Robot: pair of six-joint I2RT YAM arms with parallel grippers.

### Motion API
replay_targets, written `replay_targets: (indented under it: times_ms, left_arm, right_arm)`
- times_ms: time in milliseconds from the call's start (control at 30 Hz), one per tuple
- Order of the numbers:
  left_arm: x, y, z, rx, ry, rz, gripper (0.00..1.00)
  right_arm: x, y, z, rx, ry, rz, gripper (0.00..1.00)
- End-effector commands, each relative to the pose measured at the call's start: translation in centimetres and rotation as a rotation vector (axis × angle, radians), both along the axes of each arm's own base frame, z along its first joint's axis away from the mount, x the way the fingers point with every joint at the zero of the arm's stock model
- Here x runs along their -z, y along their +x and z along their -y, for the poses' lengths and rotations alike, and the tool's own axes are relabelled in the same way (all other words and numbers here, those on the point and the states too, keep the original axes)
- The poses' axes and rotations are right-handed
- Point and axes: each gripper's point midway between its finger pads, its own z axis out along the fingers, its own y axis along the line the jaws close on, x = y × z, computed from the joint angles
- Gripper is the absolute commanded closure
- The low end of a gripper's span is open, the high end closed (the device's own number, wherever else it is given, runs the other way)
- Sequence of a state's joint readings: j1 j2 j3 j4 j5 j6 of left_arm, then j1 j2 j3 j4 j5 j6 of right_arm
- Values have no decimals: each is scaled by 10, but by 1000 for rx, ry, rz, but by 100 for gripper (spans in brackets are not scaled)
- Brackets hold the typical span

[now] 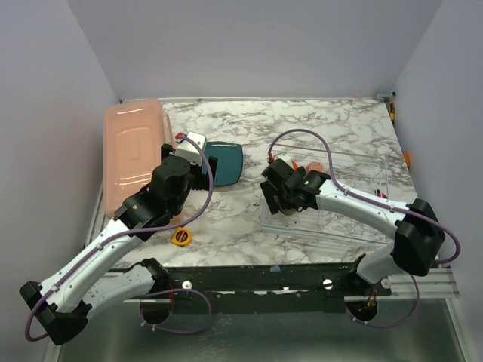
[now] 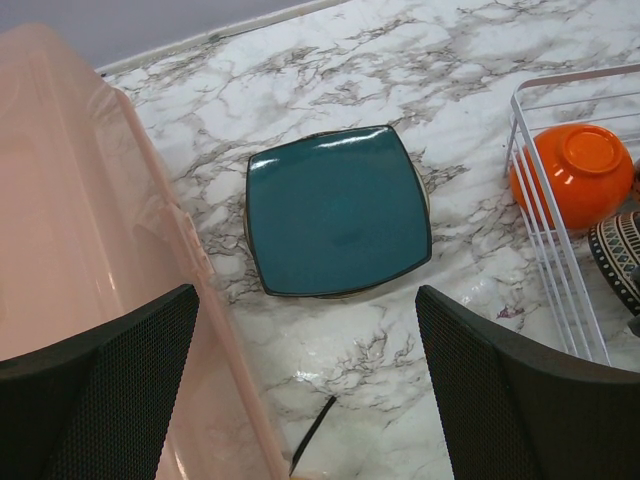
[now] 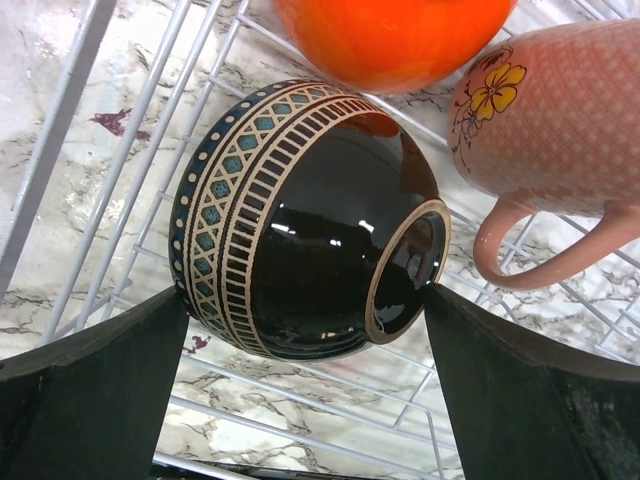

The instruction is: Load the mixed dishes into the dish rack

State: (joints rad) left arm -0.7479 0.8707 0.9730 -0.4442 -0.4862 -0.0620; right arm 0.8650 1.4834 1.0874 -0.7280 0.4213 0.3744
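The teal plate (image 2: 338, 210) (image 1: 226, 162) lies flat on the marble. My left gripper (image 2: 305, 390) (image 1: 209, 164) hovers open just short of it, beside the pink tub, with nothing between its fingers. In the dish rack (image 3: 130, 200) (image 1: 362, 197) the dark bowl (image 3: 300, 230) with a patterned band lies on its side on the wire grid. My right gripper (image 3: 305, 390) (image 1: 281, 197) stands open around it, one finger at each side. The orange bowl (image 3: 390, 30) (image 2: 575, 175) and the pinkish mug (image 3: 560, 110) with a yellow flower sit in the rack just beyond.
A long salmon-pink tub (image 1: 132, 151) (image 2: 70, 230) runs along the table's left side, close to my left fingers. A small yellow tape measure (image 1: 181, 237) lies near the front edge. Walls close in the table on three sides.
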Motion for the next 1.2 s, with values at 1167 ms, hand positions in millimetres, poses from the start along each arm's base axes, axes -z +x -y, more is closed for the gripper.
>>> replay_targets:
  times_ms: [1167]
  left_arm:
    - [1,0,1,6,7,-9,11]
  right_arm:
    - [20,5,10,243,70,75,40]
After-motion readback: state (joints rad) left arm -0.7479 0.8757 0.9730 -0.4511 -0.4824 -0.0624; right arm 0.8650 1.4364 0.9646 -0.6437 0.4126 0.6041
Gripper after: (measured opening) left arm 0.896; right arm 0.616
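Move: The dark bowl lies tipped on its side in the dish rack, its middle about 3 cm ahead of the right hand, level sideways and 3 cm below, between the open fingers. The orange bowl is some 12 cm ahead and 2 cm right, the pink mug 10 cm ahead and 11 cm right, both about 4 cm lower. From the left hand the dark bowl is roughly 27 cm right, about level forward and 21 cm below. Right hand backs off about 2 cm, then sinks some 3 cm behind the dark bowl, fingers closing partway. ##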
